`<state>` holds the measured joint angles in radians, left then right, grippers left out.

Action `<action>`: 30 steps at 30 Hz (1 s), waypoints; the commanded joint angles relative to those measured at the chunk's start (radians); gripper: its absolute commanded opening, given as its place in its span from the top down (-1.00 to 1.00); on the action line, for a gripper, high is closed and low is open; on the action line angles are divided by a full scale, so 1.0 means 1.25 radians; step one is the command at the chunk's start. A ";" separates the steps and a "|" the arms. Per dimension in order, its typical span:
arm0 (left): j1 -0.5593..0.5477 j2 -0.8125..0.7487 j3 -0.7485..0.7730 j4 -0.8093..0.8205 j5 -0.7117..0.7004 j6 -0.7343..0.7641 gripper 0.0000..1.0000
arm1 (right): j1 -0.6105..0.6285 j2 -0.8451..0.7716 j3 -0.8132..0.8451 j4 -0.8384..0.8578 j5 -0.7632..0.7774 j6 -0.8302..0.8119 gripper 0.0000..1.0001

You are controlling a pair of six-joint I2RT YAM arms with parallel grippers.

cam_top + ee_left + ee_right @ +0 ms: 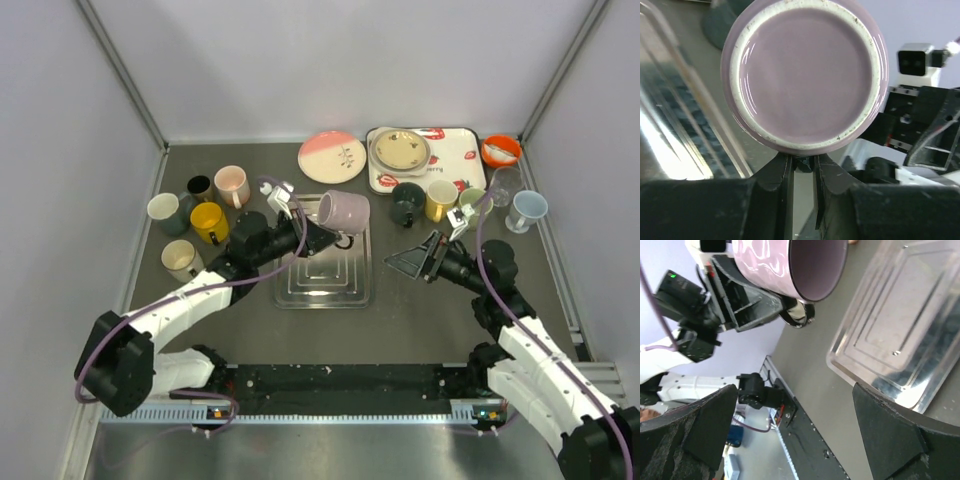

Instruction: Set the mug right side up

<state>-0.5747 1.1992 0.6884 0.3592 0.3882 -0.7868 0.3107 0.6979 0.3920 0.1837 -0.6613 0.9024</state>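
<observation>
A lilac mug [343, 212] hangs on its side over the far edge of the clear tray [325, 290]. Its opening faces right, towards my right arm. My left gripper [305, 222] is shut on the mug's handle. In the left wrist view the mug's base [805, 75] fills the frame above the left gripper [802, 162], whose jaws pinch a dark bit of handle. The right wrist view looks into the mug [785, 265] from the right. My right gripper [410, 262] stands wide open and holds nothing, to the right of the tray [900, 340] and apart from the mug.
Several mugs stand at the left, among them a yellow one [209, 221] and a pink one [232, 185]. At the back are a pink plate [331, 157], a strawberry tray [450, 170] and an orange bowl [500, 150]. A dark green mug [407, 203] and other cups stand near my right arm.
</observation>
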 commanded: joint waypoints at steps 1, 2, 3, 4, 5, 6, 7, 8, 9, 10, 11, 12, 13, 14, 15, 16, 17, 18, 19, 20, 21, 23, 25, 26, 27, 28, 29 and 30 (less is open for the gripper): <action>-0.004 -0.051 -0.033 0.357 0.090 -0.194 1.00 | 0.009 0.039 0.015 0.217 -0.091 0.085 -0.98; -0.005 -0.051 -0.044 0.375 0.091 -0.210 1.00 | 0.014 0.068 0.015 0.241 -0.113 0.110 -0.98; -0.009 -0.050 -0.049 0.390 0.091 -0.228 1.00 | 0.018 0.081 0.018 0.261 -0.123 0.119 -0.98; -0.011 -0.048 -0.051 0.399 0.091 -0.234 1.00 | 0.026 0.096 0.023 0.287 -0.127 0.127 -0.96; -0.014 -0.046 -0.052 0.406 0.092 -0.239 1.00 | 0.035 0.105 0.026 0.289 -0.131 0.125 -0.93; -0.021 -0.043 -0.052 0.411 0.092 -0.247 1.00 | 0.054 0.124 0.040 0.285 -0.129 0.115 -0.90; -0.026 -0.039 -0.054 0.419 0.093 -0.250 1.00 | 0.064 0.131 0.047 0.267 -0.125 0.105 -0.87; -0.030 -0.035 -0.055 0.429 0.093 -0.255 1.00 | 0.073 0.137 0.052 0.262 -0.115 0.088 -0.84; -0.040 -0.029 -0.056 0.440 0.094 -0.263 1.00 | 0.088 0.150 0.058 0.259 -0.112 0.082 -0.82; -0.045 -0.024 -0.057 0.449 0.096 -0.263 1.00 | 0.094 0.157 0.068 0.265 -0.110 0.079 -0.79; -0.047 -0.019 -0.054 0.451 0.103 -0.263 1.00 | 0.097 0.164 0.072 0.271 -0.107 0.083 -0.78; -0.050 -0.013 -0.055 0.450 0.105 -0.265 1.00 | 0.101 0.169 0.075 0.276 -0.105 0.082 -0.77; -0.051 -0.011 -0.059 0.458 0.108 -0.269 1.00 | 0.105 0.180 0.088 0.276 -0.104 0.079 -0.76; -0.051 -0.007 -0.065 0.469 0.112 -0.273 1.00 | 0.106 0.187 0.095 0.278 -0.102 0.077 -0.76; -0.052 -0.005 -0.066 0.477 0.112 -0.281 1.00 | 0.106 0.191 0.105 0.280 -0.101 0.077 -0.74; -0.053 -0.005 -0.067 0.476 0.114 -0.282 1.00 | 0.107 0.202 0.111 0.284 -0.098 0.077 -0.74; -0.057 -0.005 -0.067 0.477 0.121 -0.284 1.00 | 0.110 0.213 0.127 0.289 -0.093 0.076 -0.72; -0.058 -0.006 -0.068 0.478 0.120 -0.285 1.00 | 0.111 0.225 0.132 0.292 -0.090 0.075 -0.72; -0.062 -0.007 -0.070 0.480 0.123 -0.285 1.00 | 0.111 0.234 0.143 0.300 -0.089 0.075 -0.70; -0.064 -0.008 -0.071 0.477 0.123 -0.285 1.00 | 0.116 0.242 0.148 0.306 -0.088 0.077 -0.69; -0.067 -0.007 -0.072 0.478 0.121 -0.285 1.00 | 0.118 0.259 0.153 0.313 -0.087 0.079 -0.68; -0.075 -0.005 -0.077 0.486 0.120 -0.288 1.00 | 0.126 0.276 0.169 0.329 -0.085 0.083 -0.63; -0.081 -0.001 -0.078 0.492 0.121 -0.291 1.00 | 0.145 0.304 0.185 0.340 -0.083 0.084 -0.57; -0.084 0.000 -0.082 0.496 0.123 -0.292 1.00 | 0.153 0.315 0.191 0.344 -0.082 0.087 -0.54; -0.085 0.003 -0.086 0.509 0.125 -0.298 1.00 | 0.159 0.323 0.194 0.350 -0.083 0.089 -0.50; -0.085 0.003 -0.088 0.514 0.125 -0.303 1.00 | 0.161 0.336 0.197 0.360 -0.083 0.093 -0.40; -0.086 0.004 -0.092 0.520 0.129 -0.306 1.00 | 0.164 0.341 0.197 0.381 -0.083 0.104 -0.33; -0.086 0.004 -0.094 0.529 0.130 -0.312 1.00 | 0.164 0.346 0.197 0.390 -0.083 0.108 -0.25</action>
<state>-0.6731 1.2110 0.5690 0.8265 0.5247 -1.1538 0.4908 1.1042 0.5835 0.5510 -0.7700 1.0180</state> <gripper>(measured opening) 0.194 0.694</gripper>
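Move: My left fingers already hold the mauve mug by its handle, mug on its side. Its middle sits about 4 cm ahead of them, 3 cm to their right and 3 cm up. From my open right hand the mug is about 14 cm to the left, 8 cm ahead and slightly above. The metal tray's middle lies some 9 cm ahead of my left hand and 20 cm below. The dark green mug stands about 22 cm ahead of my right hand, 18 cm below. I bring my two hands together around the mug. My left hand keeps its handle grip and draws back about 6 cm while rising 5 cm and shifting right, rolling its left side down some 20 degrees and swinging clockwise. My right hand goes about 7 cm left and 5 cm up to the mug's mouth, turning counter-clockwise, its wide-open fingers closing partway. ##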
